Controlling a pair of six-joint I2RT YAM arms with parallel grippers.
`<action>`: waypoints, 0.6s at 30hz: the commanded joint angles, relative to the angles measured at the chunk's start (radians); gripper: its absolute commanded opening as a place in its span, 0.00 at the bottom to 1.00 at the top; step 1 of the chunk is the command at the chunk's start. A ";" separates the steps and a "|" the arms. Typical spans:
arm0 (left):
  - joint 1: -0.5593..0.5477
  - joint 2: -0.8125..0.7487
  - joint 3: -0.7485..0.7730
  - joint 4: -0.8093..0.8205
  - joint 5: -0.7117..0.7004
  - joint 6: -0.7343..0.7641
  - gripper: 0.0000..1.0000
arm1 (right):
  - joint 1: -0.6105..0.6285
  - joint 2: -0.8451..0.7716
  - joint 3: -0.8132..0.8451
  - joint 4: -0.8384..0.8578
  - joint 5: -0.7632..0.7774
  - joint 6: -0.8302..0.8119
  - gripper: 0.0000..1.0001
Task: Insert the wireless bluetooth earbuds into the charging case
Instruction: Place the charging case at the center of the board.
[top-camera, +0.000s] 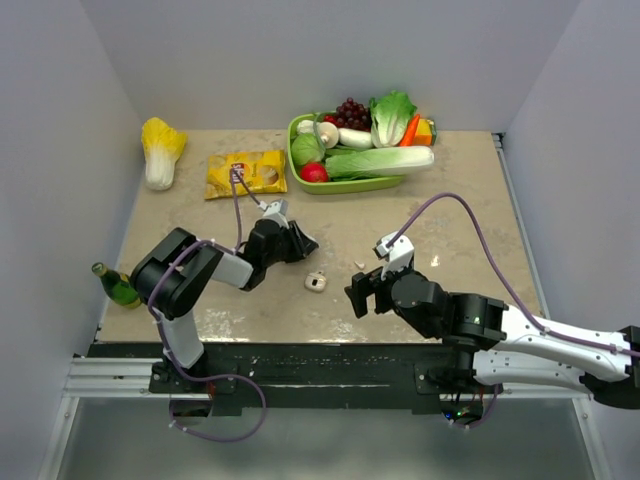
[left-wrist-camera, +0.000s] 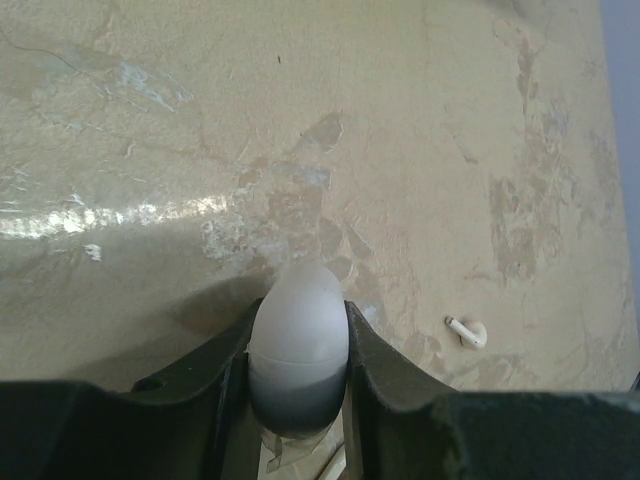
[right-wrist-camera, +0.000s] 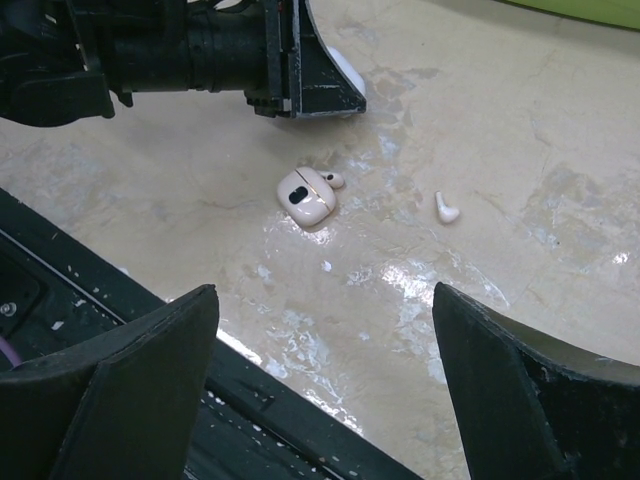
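Observation:
A smooth white oval thing with a seam round it is clamped between the fingers of my left gripper and pokes out past their tips. That left gripper hovers low over the table's middle. One stemmed white earbud lies loose on the table. The small cream rounded charging case with a dark oval mark lies nearby. A tiny bud touches it. My right gripper stands open and empty, near the table's front edge, short of both.
A green tray of toy vegetables stands at the back. A yellow snack bag and a cabbage lie at the back left. A green bottle lies at the left edge. The black front rail runs just under my right gripper.

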 joint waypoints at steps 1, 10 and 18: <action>0.028 0.006 0.024 -0.064 -0.012 -0.026 0.27 | -0.001 -0.015 -0.016 0.048 0.025 0.002 0.91; 0.090 0.018 -0.024 -0.153 0.045 -0.054 0.57 | -0.001 -0.022 -0.015 0.031 0.028 0.005 0.92; 0.106 -0.100 -0.057 -0.270 -0.018 -0.022 0.59 | -0.001 -0.025 -0.009 0.028 0.031 0.013 0.92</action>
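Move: Between the left hand's finger pads, down at the board, is the white charging case, its middle about 1 cm below the hand point. A small pink case sits some 8 cm back and 1 cm to the right of this hand; a lone earbud lies about 5 cm back and 11 cm to the right, both roughly 2 cm lower. From the open right hand the charging case is about 18 cm ahead, 7 cm left and 20 cm below. Drifting left about 3 cm and a little forward, low over the board, the left hand first keeps its pinch on the white charging case, then, about halfway, opens its fingers to a clearly wider gap. The right-hand finger comes clear of the case while the left-hand one stays close against its side; the hand turns only slightly. ##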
